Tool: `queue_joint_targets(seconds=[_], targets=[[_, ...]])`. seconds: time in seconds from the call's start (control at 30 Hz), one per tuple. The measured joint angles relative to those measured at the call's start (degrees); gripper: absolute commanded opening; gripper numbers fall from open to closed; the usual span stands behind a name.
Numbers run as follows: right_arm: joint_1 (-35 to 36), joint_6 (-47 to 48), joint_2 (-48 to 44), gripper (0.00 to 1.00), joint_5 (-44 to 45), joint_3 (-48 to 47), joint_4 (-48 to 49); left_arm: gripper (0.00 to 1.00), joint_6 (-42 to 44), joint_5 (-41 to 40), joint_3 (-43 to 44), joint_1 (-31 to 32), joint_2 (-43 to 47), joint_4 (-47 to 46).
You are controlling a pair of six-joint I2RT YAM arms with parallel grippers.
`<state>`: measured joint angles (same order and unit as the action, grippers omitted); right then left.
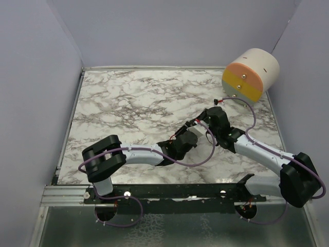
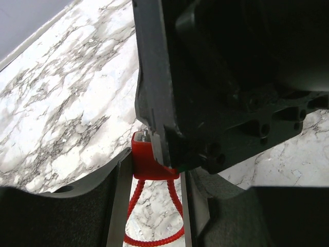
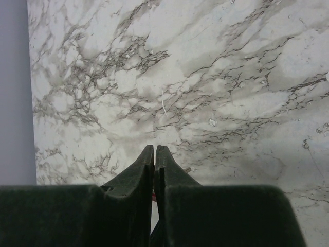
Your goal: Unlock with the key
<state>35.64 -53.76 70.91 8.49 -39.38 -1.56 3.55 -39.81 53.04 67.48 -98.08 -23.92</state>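
In the left wrist view a red padlock [image 2: 149, 160] with a red cable loop [image 2: 154, 237] sits between my left gripper's fingers [image 2: 117, 206]. The left gripper [image 2: 154, 172] is shut on its body. My right gripper [image 1: 197, 124] comes in from above and its black body covers the lock's top. Only a small metal piece [image 2: 146, 135] shows there. The right gripper [image 3: 154, 149] is shut, and a thin sliver of the key [image 3: 184, 169] pokes out beside its tips. In the top view both grippers meet over the middle of the marble table [image 1: 128, 103].
A cream cylinder with an orange and yellow face [image 1: 250, 74] lies on its side in the far right corner. Purple-grey walls [image 1: 36, 103] close in the left, back and right sides. A metal rail [image 1: 154, 193] runs along the near edge.
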Motion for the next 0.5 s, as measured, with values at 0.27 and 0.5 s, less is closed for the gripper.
queue_joint_targets(seconds=[0.27,0.5], targets=[[0.3,-0.5,-1.9,0.43,-0.4,0.6,-1.1,0.0,0.2,0.7,0.1,-0.8,0.8,0.1],[-0.3,-1.3,-7.5,0.46,1.0,2.5,-1.3,0.0,-0.4,3.6,0.1,-2.2,3.4,0.3]])
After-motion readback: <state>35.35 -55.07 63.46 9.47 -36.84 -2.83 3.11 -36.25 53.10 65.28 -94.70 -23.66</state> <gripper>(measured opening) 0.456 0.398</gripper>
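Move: My right fingers are closed on the key, which lies right at their pads. The padlock is about 2 cm back and 2 cm left of that hand, at nearly the same height. My left hand holds the padlock in its tips, some 1 cm ahead of the hand point. The key is roughly 3 cm ahead and 1 cm right of that left hand, and the padlock's red cable loop trails about 4 cm back and 4 cm left of it. I open my right fingers to nearly half, letting go of the key. First I ease back about half a centimetre, then I rise roughly 2 cm while drifting back and right, away from the padlock. My left hand keeps its pinch on the padlock and, after a short wait, lifts it about 2 cm, edging slightly forward. ##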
